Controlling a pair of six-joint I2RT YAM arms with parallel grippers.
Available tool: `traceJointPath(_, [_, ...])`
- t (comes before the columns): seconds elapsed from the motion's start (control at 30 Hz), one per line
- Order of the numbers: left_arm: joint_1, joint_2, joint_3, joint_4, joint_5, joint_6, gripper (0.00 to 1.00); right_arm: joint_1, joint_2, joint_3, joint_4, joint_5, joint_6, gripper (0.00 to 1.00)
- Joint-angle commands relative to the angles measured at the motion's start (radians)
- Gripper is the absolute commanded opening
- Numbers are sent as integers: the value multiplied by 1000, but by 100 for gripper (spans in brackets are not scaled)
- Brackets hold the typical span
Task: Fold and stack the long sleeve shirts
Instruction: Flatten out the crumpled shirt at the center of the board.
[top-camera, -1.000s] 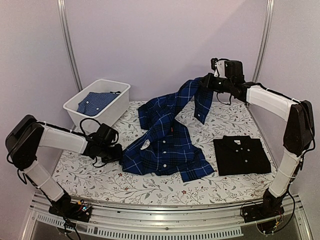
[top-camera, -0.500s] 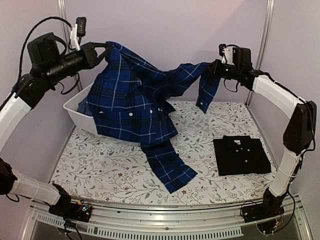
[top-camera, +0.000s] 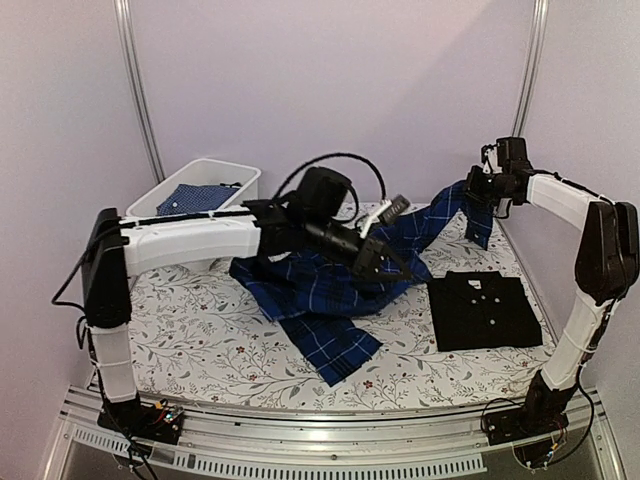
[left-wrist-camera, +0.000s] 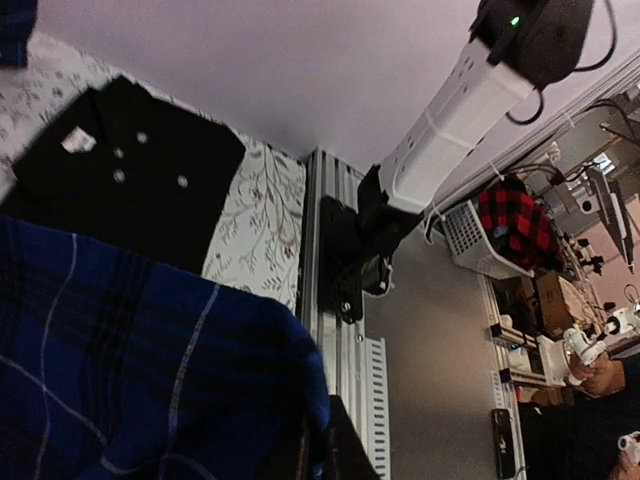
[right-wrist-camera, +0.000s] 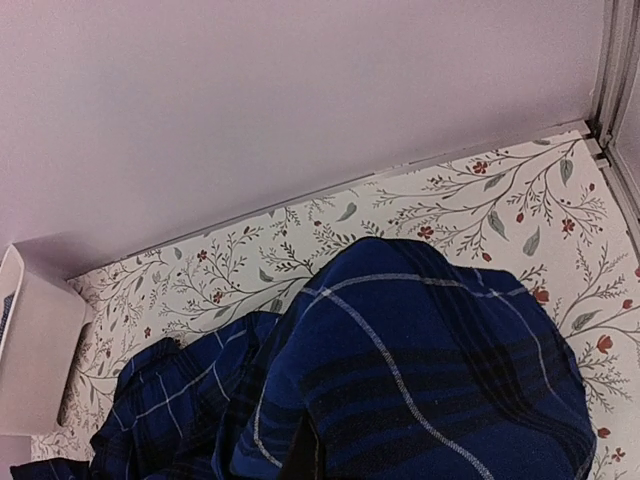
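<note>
The plaid long sleeve shirt (top-camera: 318, 292) lies bunched across the middle of the table, one sleeve trailing toward the front. My left gripper (top-camera: 388, 262) reaches across over it and is shut on its edge, just left of the black shirt. The same plaid cloth (left-wrist-camera: 130, 370) fills the lower left of the left wrist view and reaches the left gripper (left-wrist-camera: 322, 455). My right gripper (top-camera: 477, 190) is shut on another part of the plaid shirt at the back right, holding it above the table. Plaid cloth (right-wrist-camera: 420, 380) drapes over the right gripper (right-wrist-camera: 303, 458). The black long sleeve shirt (top-camera: 483, 310) (left-wrist-camera: 120, 185) lies folded at the right.
A white bin (top-camera: 165, 200) (right-wrist-camera: 28, 340) stands at the back left with a blue dotted cloth (top-camera: 195, 197) inside. The floral table (top-camera: 190, 345) ends in a metal rail (top-camera: 330, 425) at the front. Upright posts (top-camera: 138, 90) rise at both back corners.
My left arm has swung from high at the back left down to the middle right, carrying the plaid shirt with it. The shirt is still partly held up above the table. My right gripper moved right and lower.
</note>
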Motion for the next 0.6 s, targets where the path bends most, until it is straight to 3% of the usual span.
traceJointPath(0.0, [-109, 145, 131, -97, 139, 16, 19, -20, -29, -24, -7, 17, 10, 0])
traceJointPath(0.1, [-109, 162, 162, -117, 97, 23, 29, -20, -28, -27, -8, 6, 11, 0])
traceJointPath(0.17, [-99, 129, 145, -112, 28, 25, 51, -20, -26, -26, -7, -2, 12, 0])
traceJointPath(0.2, [-90, 103, 128, -105, -14, 22, 55, -21, -24, -27, -7, -8, 12, 0])
traceJointPath(0.37, [3, -88, -43, -107, -259, -58, 59, -16, -20, -39, -32, -64, 15, 1])
traceJointPath(0.43, [59, -166, -137, -143, -326, -95, 58, -11, -15, -42, -73, -70, 8, 9])
traceJointPath(0.57, [150, -319, -349, -179, -410, -171, 57, 2, -49, -129, -112, -60, -6, 45])
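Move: The left hand, shut on the plaid shirt's hem high over the board, is taking it to the near part of the board, about 12 cm back, 12 cm to its right and 27 cm down. The shirt's bunched middle lies roughly 12 cm ahead, 7 cm left and 20 cm below; the folded black shirt about 10 cm ahead, 27 cm right and 27 cm below. From the right hand, which holds the shirt's far end, the shirt's middle is some 19 cm back, 30 cm left and 16 cm below, the black shirt about 23 cm back, 3 cm right and 22 cm below. The left hand whips the held hem down about 11 cm, and also back and a little right, towards the near edge of the board, its fingers opening through the bottom of the stroke to let the cloth go; it then turns straight back, empty and open, rising and swinging left and forward by about 12 cm each way over the shirt while the wrist turns some 30 degrees counter-clockwise. Meanwhile the right hand stays nearly in place at the far right with its end of the shirt, sinks about 3 cm in all, and only at the last starts to part its fingers, the cloth still at the fingertips. ##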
